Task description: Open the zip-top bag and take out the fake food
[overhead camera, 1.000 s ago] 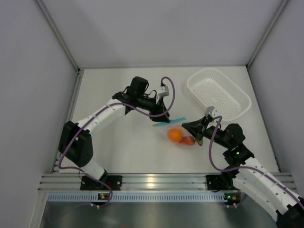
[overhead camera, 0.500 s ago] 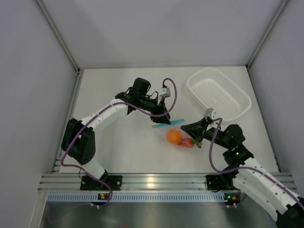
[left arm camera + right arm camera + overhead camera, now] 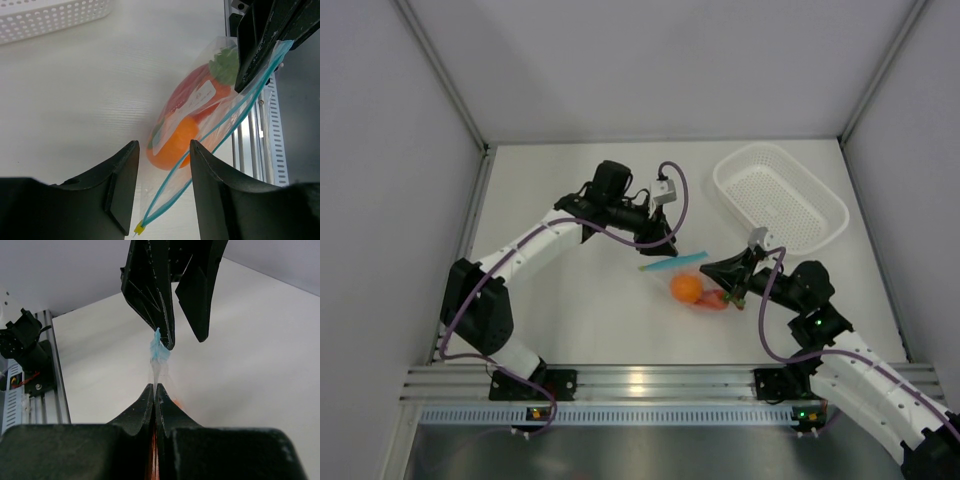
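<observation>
The zip-top bag (image 3: 694, 284) hangs above mid-table, its light blue zip strip (image 3: 672, 262) along the far edge. Through the plastic show the fake food items: a round orange (image 3: 172, 145), a red chili (image 3: 192, 87) and green leaves (image 3: 225, 62). My right gripper (image 3: 712, 268) is shut on the bag's right edge, with plastic pinched between its jaws (image 3: 154, 388). My left gripper (image 3: 163, 150) stands open astride the strip's left end. The strip and its yellow tab (image 3: 138, 229) run between the fingers, which are not touching them.
A white perforated basket (image 3: 822, 200) stands at the back right, beyond the right arm. The aluminium rail (image 3: 650, 385) runs along the near table edge. Grey walls enclose the table on three sides.
The left arm's elbow has swung slightly, while its gripper stays at the strip's left end. The bag and right gripper have edged a little leftward.
</observation>
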Controlling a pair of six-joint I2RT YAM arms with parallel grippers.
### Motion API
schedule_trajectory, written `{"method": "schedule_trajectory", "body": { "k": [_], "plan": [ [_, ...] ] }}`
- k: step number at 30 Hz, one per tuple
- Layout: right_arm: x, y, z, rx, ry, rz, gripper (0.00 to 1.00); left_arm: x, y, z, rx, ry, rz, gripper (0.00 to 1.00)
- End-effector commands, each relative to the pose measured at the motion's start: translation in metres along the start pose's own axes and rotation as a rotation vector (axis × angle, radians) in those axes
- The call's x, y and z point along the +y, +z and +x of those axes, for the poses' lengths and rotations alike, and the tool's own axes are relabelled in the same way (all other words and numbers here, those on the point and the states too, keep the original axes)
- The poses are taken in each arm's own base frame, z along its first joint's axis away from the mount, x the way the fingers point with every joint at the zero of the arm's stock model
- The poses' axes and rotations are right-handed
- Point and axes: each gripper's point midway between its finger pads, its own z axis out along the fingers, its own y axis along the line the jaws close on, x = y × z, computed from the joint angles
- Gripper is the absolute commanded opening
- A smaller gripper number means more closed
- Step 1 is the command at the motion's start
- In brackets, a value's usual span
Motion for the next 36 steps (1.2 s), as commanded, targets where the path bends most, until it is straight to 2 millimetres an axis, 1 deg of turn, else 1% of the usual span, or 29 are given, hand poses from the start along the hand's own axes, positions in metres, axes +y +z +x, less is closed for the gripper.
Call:
{"method": "schedule_trajectory", "body": {
  "k": [1, 4, 7, 12, 15, 20, 23, 27, 31, 34, 35, 36],
  "plan": [
    [0.001, 0.002, -0.024, -0.07, -0.061, -0.014, 0.0, -0.007, -0.006, -0.013, -0.03, 0.061, -0.001, 0.51],
    [0.0, 0.001, -0.024, -0.072, -0.063, -0.007, 0.0, -0.01, -0.006, -0.013, -0.035, 0.065, 0.015, 0.52],
    [-0.003, 0.002, -0.024, -0.071, -0.061, 0.009, 0.0, -0.017, -0.005, -0.009, -0.038, 0.061, 0.054, 0.52],
    [-0.004, 0.001, -0.025, -0.076, -0.061, 0.017, 0.0, -0.021, -0.002, 0.002, -0.031, 0.039, 0.09, 0.52],
    [-0.006, 0.001, -0.025, -0.074, -0.061, 0.025, 0.0, -0.024, -0.001, 0.003, -0.032, 0.037, 0.109, 0.51],
    [-0.006, 0.002, -0.026, -0.077, -0.059, 0.025, 0.0, -0.026, -0.001, 0.001, -0.038, 0.035, 0.123, 0.51],
    [-0.007, 0.001, -0.027, -0.084, -0.061, 0.033, 0.0, -0.027, 0.0, 0.004, -0.036, 0.026, 0.137, 0.52],
    [-0.001, -0.001, -0.032, -0.113, -0.064, 0.01, 0.0, -0.025, 0.006, 0.012, -0.022, 0.009, 0.148, 0.5],
    [0.001, -0.004, -0.034, -0.13, -0.071, 0.009, 0.0, -0.025, 0.011, 0.013, -0.012, 0.007, 0.157, 0.44],
    [0.003, -0.003, -0.034, -0.126, -0.071, -0.003, 0.0, -0.024, 0.014, 0.012, -0.009, 0.012, 0.155, 0.42],
    [0.003, -0.003, -0.033, -0.123, -0.069, -0.004, 0.0, -0.023, 0.014, 0.012, -0.008, 0.015, 0.149, 0.32],
    [0.002, -0.003, -0.033, -0.124, -0.071, -0.001, 0.0, -0.022, 0.014, 0.011, -0.007, 0.018, 0.142, 0.27]
  ]
}}
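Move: The bag's far zip lip, standing up in the opened mouth, crosses about 3 cm back of the left hand and 2 cm below it, level sideways. From the left hand, the zip's tab end is roughly 7 cm left, 4 cm back, 3 cm down; the orange 5 cm back, 4 cm right and the red pepper 6 cm back, 10 cm right, both some 12 cm lower. From the right hand, that lip spot lies about 9 cm left, 2 cm ahead, level. The far lip of the bag's mouth is what the half-open left fingers go for: they draw back about 3 cm and sink 2 cm onto it, turning slightly clockwise, then start closing with the lip between them, the near finger on the mouth side. The right hand keeps its shut grip on the mouth's right end and late on lifts it about 1 cm. ##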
